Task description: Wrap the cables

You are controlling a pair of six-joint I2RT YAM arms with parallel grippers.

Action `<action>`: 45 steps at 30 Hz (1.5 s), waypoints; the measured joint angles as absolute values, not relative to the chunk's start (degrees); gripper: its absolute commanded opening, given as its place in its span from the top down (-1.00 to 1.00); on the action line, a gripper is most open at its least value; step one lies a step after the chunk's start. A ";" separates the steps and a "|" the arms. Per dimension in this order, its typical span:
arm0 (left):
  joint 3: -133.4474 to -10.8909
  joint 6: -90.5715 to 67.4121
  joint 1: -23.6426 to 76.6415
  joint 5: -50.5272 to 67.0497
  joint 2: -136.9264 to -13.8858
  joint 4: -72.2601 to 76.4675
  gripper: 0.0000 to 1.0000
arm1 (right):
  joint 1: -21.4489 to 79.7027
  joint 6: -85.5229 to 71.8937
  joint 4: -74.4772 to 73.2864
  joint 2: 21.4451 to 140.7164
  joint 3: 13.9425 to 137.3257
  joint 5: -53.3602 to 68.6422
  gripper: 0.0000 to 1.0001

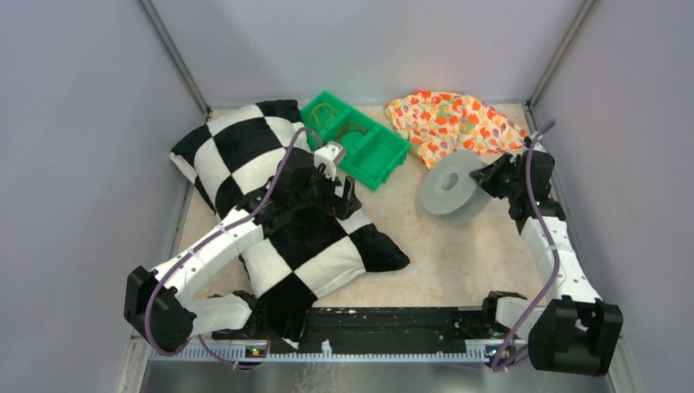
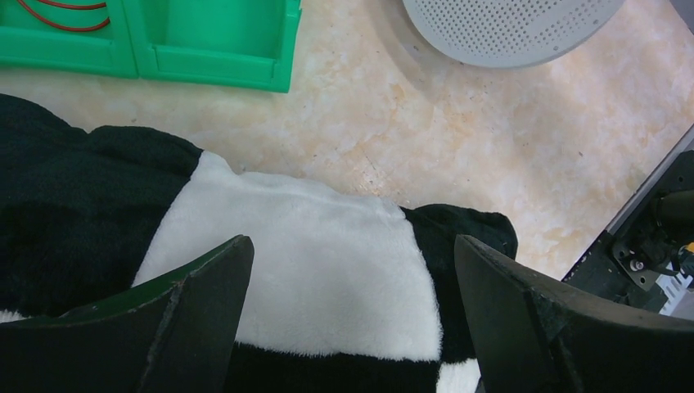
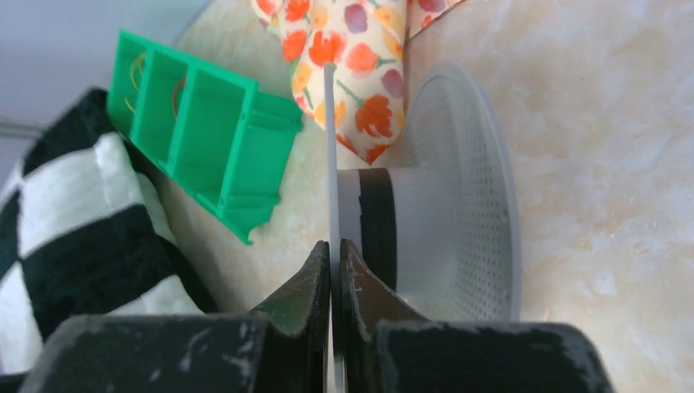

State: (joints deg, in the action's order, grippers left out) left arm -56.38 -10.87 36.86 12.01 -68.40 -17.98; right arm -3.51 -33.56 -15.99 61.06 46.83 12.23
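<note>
The cables are thin wire loops, one yellow and one reddish-brown, coiled in two compartments of the green tray (image 1: pixel 385 160). The reddish-brown one also shows in the left wrist view (image 2: pixel 61 16), and both in the right wrist view (image 3: pixel 176 94). A grey spool (image 1: pixel 454 192) with perforated flanges is held tilted at the right. My right gripper (image 3: pixel 334 246) is shut on the thin near flange (image 3: pixel 330 147) of the spool (image 3: pixel 466 213); in the top view it (image 1: pixel 484 174) is at the spool's right. My left gripper (image 2: pixel 350 246) is open and empty above the checkered pillow (image 2: pixel 303 262), near the tray (image 1: pixel 342 190).
A black-and-white checkered pillow (image 1: pixel 245 147) covers the left half of the table under my left arm. A floral cloth (image 1: pixel 454 119) lies at the back right, behind the spool. The green tray (image 2: pixel 205 49) has three compartments. Grey walls close in both sides.
</note>
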 measured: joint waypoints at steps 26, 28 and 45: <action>-89.71 -11.62 27.09 -2.61 -99.02 -25.74 -0.76 | -16.64 -36.86 -17.69 56.34 36.25 11.03 -0.67; -94.89 -11.70 26.57 -3.03 -103.46 -25.89 -0.64 | -16.64 -35.92 -19.42 53.63 38.79 9.39 -0.67; -125.58 -20.47 24.71 -16.93 -138.82 -27.20 -0.22 | -16.64 -29.95 -32.32 49.84 46.28 2.50 -0.68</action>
State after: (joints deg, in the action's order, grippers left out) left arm -125.58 -20.47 24.71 -16.93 -138.82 -27.20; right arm -16.64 -29.95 -32.32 49.84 46.28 2.50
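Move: The left gripper, empty, is to go for the red cable in the green box's middle compartment, about 35 cm straight ahead and some 19 cm below. The yellow cable lies roughly 8 cm left of the red one and 6 cm farther out. From the right gripper, the bare table spot for its held spool is level with it, about 6 cm left and 18 cm down; the flowered cloth lies some 27 cm straight ahead. Lower the right gripper about 11 cm, rolling the spool it still pinches by the rim flat towards the table; open the fingers on the way down, then lift back up, drawing right and back. Meanwhile send the left gripper some 32 cm forward, first rising, then sinking over the red cable, turning about 40 degrees counter-clockwise and closing to roughly two thirds. ##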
